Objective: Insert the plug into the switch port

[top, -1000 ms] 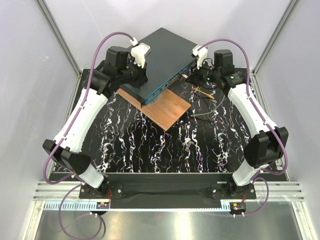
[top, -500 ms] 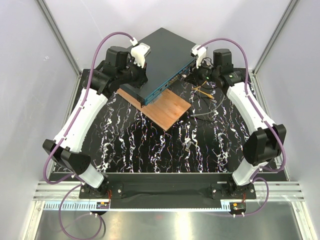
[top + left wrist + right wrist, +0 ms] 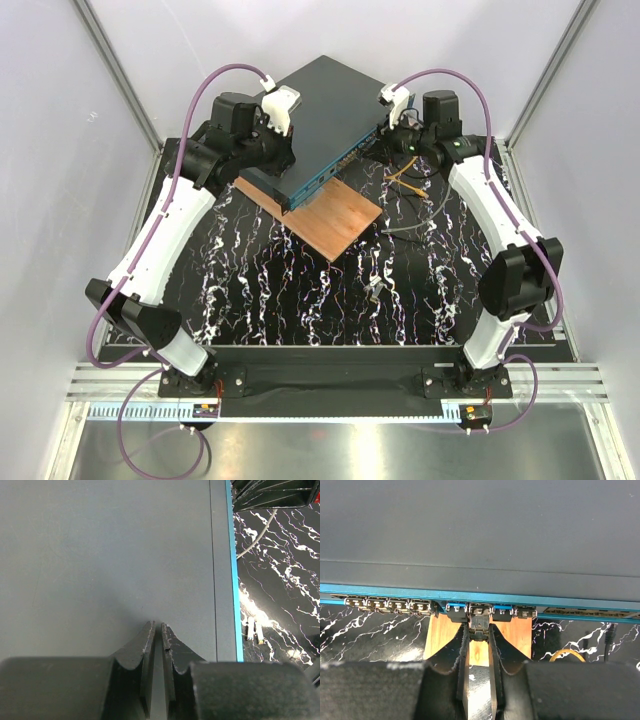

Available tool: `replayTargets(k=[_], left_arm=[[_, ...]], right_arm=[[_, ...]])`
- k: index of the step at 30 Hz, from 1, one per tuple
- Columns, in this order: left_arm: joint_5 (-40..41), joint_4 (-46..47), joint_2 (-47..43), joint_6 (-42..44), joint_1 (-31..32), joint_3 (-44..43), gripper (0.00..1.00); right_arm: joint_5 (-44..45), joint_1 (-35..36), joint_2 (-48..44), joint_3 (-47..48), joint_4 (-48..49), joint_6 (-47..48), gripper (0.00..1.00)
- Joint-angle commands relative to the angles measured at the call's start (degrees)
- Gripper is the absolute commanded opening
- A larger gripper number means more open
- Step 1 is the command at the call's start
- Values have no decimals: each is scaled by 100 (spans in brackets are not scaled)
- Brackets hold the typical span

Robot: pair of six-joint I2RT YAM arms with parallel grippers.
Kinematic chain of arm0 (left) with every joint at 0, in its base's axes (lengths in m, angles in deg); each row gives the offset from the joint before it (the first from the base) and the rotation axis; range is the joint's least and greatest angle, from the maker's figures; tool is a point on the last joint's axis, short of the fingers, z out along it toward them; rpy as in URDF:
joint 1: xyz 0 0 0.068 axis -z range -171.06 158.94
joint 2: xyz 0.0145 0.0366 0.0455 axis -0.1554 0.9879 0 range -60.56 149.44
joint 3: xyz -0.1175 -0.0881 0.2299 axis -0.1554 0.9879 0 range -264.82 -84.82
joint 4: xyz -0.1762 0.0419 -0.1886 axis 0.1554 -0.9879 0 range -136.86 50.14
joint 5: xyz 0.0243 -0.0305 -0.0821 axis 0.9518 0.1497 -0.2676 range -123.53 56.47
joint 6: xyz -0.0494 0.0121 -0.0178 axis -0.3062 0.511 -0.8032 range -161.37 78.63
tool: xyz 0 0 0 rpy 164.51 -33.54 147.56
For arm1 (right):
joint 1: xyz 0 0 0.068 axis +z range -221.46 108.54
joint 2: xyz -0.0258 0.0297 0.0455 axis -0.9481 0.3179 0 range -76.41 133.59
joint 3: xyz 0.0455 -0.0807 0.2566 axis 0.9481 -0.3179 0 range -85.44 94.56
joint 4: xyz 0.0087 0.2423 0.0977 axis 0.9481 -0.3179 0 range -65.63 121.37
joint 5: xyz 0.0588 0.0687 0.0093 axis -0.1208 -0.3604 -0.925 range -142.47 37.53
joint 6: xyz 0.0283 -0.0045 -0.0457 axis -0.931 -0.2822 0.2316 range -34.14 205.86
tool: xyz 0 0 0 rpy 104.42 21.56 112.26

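The switch (image 3: 325,115) lies at the back middle of the mat, its dark top facing up and its teal front face (image 3: 470,600) showing a row of small sockets. My right gripper (image 3: 479,629) is shut on the plug (image 3: 479,622), a tiny grey piece pinched between its fingertips. The plug's front end sits in the mouth of a socket near the middle of the row. My left gripper (image 3: 157,626) is shut with nothing in it, and its tips rest over the switch's top (image 3: 110,555) near the left end.
A brown wooden board (image 3: 330,215) lies under the switch's front edge. Yellow cables (image 3: 405,178) and a long grey cable (image 3: 420,225) lie to the right of it. A small loose piece (image 3: 375,290) rests mid-mat.
My right arm has pushed forward and a little left toward the switch's front face, carrying the plug with it. The left arm has not moved.
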Motion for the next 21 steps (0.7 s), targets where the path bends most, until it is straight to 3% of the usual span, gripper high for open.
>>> replayTargets(k=[1,4,12,21], left_arm=[[-42,174,1,1,-35,-63,14],[-60,165,10,-8,-27,-63,14],[-60,156,10,-17,-35,-63,14],[-60,156,10,-25,-35,-72,14]], right_arm=[[-515,130,39,441,194,-78,0],[-445,130,57,450,167,-43,5],[-217,130,-171,240,36,211,51],[21,95,-347,116,-316,510,67]])
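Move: The plug sits in the switch port between the right hand's closed fingers, about 1 cm ahead and 1 cm left of the hand point, level with it. Along the switch face, a row of four ports lies some 5 cm back and 5 cm left of the right hand; the yellow cable's plugged end is roughly 7 cm ahead and 7 cm right. For the left hand, the plug is about 17 cm right, 3 cm ahead and 5 cm below. The plug, already in the port and pinched by the right hand, is held still at first. Then the right fingers spread from nearly shut to about two-thirds open and let go of it on both sides, the hand easing back only about half a centimetre with hardly any wrist turn. ##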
